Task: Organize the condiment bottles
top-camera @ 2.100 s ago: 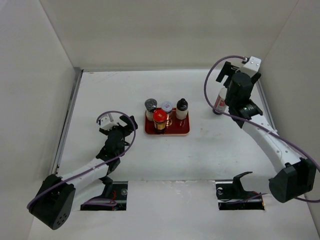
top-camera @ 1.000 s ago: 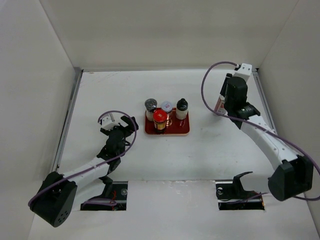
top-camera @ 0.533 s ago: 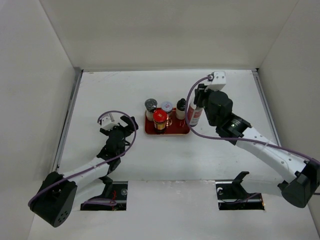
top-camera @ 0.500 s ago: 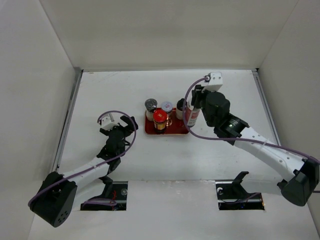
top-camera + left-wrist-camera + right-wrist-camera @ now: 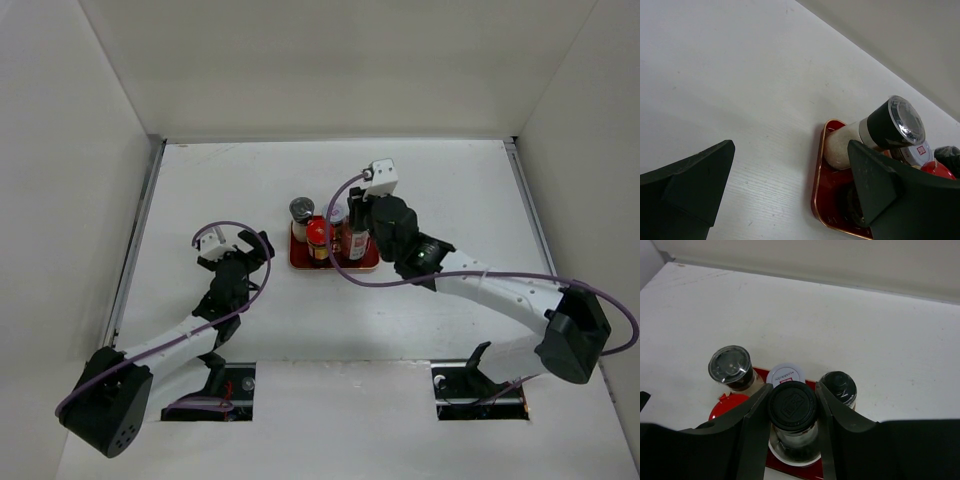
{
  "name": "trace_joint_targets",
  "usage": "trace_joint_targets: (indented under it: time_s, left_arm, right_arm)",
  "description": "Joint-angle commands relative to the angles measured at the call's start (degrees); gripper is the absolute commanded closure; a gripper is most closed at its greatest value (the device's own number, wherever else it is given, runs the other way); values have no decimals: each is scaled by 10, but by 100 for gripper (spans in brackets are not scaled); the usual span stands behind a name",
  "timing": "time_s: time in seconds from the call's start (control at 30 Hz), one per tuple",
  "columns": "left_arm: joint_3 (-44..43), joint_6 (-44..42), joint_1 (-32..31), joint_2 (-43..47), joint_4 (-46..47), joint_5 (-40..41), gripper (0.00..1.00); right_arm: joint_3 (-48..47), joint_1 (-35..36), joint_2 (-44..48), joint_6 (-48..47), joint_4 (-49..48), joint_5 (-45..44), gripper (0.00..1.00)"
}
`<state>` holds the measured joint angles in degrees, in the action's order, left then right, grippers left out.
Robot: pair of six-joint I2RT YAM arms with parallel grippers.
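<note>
My right gripper (image 5: 357, 232) (image 5: 792, 399) is shut on the tall clear black-capped bottle (image 5: 791, 406) (image 5: 357, 240), holding it upright over the red tray (image 5: 300, 258) (image 5: 790, 469). Round it on the tray stand a grey-lidded shaker (image 5: 301, 210) (image 5: 730, 365) (image 5: 885, 127), a white-lidded shaker (image 5: 786, 375) (image 5: 335, 213), the red-capped bottle (image 5: 318, 232) (image 5: 727, 407) and a black-capped white bottle (image 5: 839, 385). Whether the held bottle touches the tray I cannot tell. My left gripper (image 5: 255, 245) (image 5: 790, 170) stands open and holds nothing, left of the tray (image 5: 822, 200).
White walls close the table on the left, back and right. A metal rail (image 5: 135, 240) runs along the left edge. The right arm (image 5: 480, 285) stretches across the table's right half.
The right arm has swung left from the table's far right side, carrying the tall bottle to the tray. The left arm has stayed in place.
</note>
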<state>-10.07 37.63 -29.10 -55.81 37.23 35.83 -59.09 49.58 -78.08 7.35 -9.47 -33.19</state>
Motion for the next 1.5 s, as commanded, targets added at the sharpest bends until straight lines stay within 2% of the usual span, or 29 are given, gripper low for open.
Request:
trace_joint_targets:
  time_s: [0.0,0.07,0.2,0.27,0.3,0.47,0.67,0.93,1.03,1.2,1.33,1.47]
  left_arm:
    - [1,4,7,4,35,3,0]
    - [1,4,2,6,36,5,0]
    - [0,4,8,0,36,3,0]
    - [-2,3,4,-1,37,2,0]
    - [-3,3,4,-3,37,5,0]
    - [-7,1,11,-6,31,2,0]
    - [-9,1,19,-8,29,4,0]
    - [-41,-4,12,-27,-1,-23,0]
    - [-70,-6,16,-32,-58,-18,0]
    - [-135,17,44,-61,-222,-8,0]
    - [-175,23,37,-41,-315,-11,0]
    - [-198,18,23,-16,-353,-1,0]
  right_arm:
    - [5,1,7,-9,-123,-10,71]
    - [29,1,6,-4,-138,-12,70]
    - [68,1,9,3,-156,-15,61]
    - [79,1,15,4,-158,-20,46]
    - [84,2,23,4,-158,-25,34]
    - [90,6,65,1,-158,-43,0]
    - [133,6,161,14,-164,-78,0]
    - [346,-35,323,130,-228,-175,0]
    - [375,-57,316,154,-193,-185,0]
    - [369,-56,273,251,-106,-201,0]
    - [390,-52,261,288,-118,-175,0]
    - [400,-63,253,290,-142,-136,0]
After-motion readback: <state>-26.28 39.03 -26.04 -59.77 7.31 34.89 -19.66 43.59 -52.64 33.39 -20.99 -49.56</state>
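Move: My right hand still grips the clear bottle by its cap, upright over the tray; the free front-right spot it goes to is straight below, about 24 cm under my fingers. Around that spot, the red-capped jar stands about 9 cm left and level, the white-lidded jar 5 cm left and 7 cm farther out, and the black-capped bottle 3 cm right and 7 cm farther out. From my left hand, the spot lies roughly 29 cm right and 4 cm ahead. I lower the clear bottle some 2 cm onto the tray floor with my right hand, spread my fingers wide and let go of its cap. I lift about 7 cm while drawing back and right to clear the cap, then swing on right, away from the tray, and sink roughly 15 cm, wrist turning clockwise and rolling left side up. My left hand stays nearly in place, tipping down a little. ##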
